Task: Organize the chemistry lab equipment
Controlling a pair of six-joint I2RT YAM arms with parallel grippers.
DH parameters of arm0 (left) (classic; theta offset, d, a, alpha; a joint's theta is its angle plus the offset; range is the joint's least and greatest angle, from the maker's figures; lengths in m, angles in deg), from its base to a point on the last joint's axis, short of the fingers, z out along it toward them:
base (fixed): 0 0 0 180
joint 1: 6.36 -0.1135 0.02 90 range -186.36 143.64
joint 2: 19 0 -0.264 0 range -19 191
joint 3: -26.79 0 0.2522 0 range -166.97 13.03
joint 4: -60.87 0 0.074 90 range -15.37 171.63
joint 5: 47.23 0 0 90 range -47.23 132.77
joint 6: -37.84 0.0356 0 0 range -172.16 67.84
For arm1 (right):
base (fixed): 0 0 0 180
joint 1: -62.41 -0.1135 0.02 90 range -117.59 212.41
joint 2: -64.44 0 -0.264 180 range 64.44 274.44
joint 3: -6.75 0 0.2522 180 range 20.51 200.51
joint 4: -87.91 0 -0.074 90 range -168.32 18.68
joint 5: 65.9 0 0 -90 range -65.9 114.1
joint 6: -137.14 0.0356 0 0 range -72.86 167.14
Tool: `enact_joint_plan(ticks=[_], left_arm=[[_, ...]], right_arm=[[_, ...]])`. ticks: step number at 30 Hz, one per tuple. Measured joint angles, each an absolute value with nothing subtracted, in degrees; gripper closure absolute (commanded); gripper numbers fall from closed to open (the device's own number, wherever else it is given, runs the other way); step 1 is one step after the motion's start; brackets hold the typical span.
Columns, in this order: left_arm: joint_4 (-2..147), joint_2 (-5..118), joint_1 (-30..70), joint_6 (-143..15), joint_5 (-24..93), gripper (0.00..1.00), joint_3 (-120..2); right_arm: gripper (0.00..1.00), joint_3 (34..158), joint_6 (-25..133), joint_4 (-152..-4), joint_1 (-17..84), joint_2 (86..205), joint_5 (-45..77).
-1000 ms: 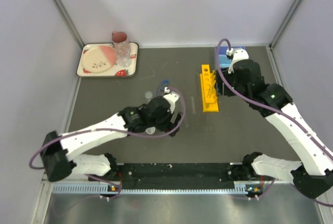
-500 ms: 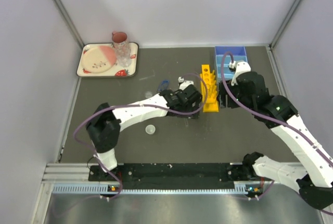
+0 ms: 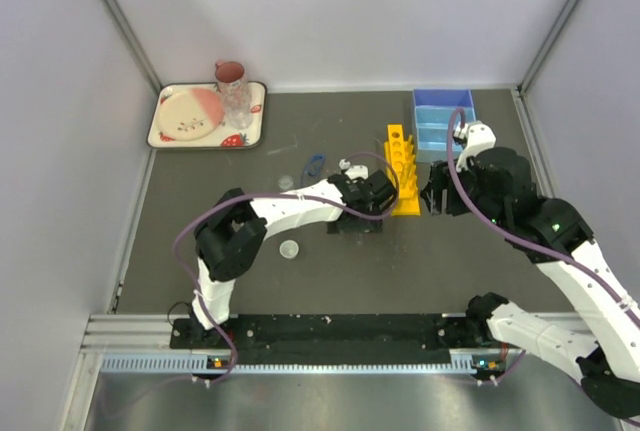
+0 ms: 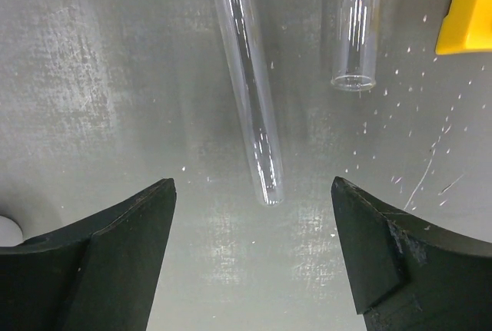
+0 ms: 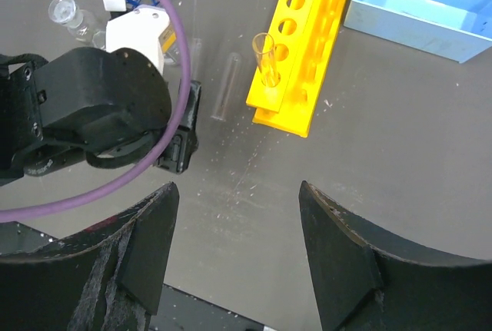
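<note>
Two thin glass tubes lie on the table just ahead of my left gripper, which hovers open and empty, its tips short of the nearer tube's rounded end. A corner of the yellow holed rack shows at the right. My right gripper is open and empty above bare table, near the rack's front end. One tube stands in the rack. From above, the left gripper sits left of the rack and the right gripper sits on its right.
The blue divided tray stands behind the rack. A small white dish lies front left, with blue goggles and a small clear beaker further back. The strawberry tray with mug and tumbler is far left.
My left arm has come down toward the tubes beside the rack. The right arm has drawn back from the blue tray toward the rack's near end.
</note>
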State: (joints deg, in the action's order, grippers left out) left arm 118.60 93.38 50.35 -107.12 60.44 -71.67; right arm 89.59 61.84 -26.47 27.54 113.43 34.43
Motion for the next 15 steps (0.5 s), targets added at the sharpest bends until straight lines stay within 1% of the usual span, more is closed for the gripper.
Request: enact_joint_plan(ticks=[3,7,9,10,11,13,14,15], left_arm=[[118.6,94.5,50.1,-108.0,60.5,0.16,-72.5],[118.5,96.2,49.5,-108.7,60.5,0.26,-73.2],[118.5,96.9,49.2,-109.0,60.5,0.28,-73.2],[118.6,97.3,48.9,-109.1,60.5,0.31,-73.2],[118.6,97.5,48.7,-109.1,60.5,0.36,-73.2],[118.5,97.8,48.4,-109.2,60.5,0.41,-73.2],[118.6,97.9,48.2,-109.2,60.5,0.47,-73.2],[118.5,97.9,48.0,-109.2,60.6,0.48,-73.2]], right_arm=[[0.35,89.5,61.8,-26.4,27.5,113.4,33.8],[0.35,89.2,61.8,-26.5,27.5,113.1,33.2],[0.35,89.0,61.7,-26.4,27.5,113.0,33.2],[0.35,88.8,61.7,-26.4,27.5,113.0,33.1],[0.35,88.7,61.7,-26.4,27.5,112.9,33.1],[0.35,88.7,61.7,-26.5,27.5,112.9,33.0],[0.35,88.7,61.7,-26.4,27.5,112.9,33.0],[0.35,88.7,61.7,-26.4,27.5,112.9,33.0]])
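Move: The long glass tube lies fore-and-aft below the left hand, its middle about 5 cm ahead, level sideways and 4 cm down. The short test tube is roughly 7 cm ahead and 4 right, the beaker 11 ahead and 5 left, the yellow rack's middle 14 ahead and 11 right. From the right hand, the long tube is some 7 cm ahead, 17 left, far below. Left hand sinks about 2 cm and eases 1.5 cm forward over the long tube's near end, fingers partly closing. ##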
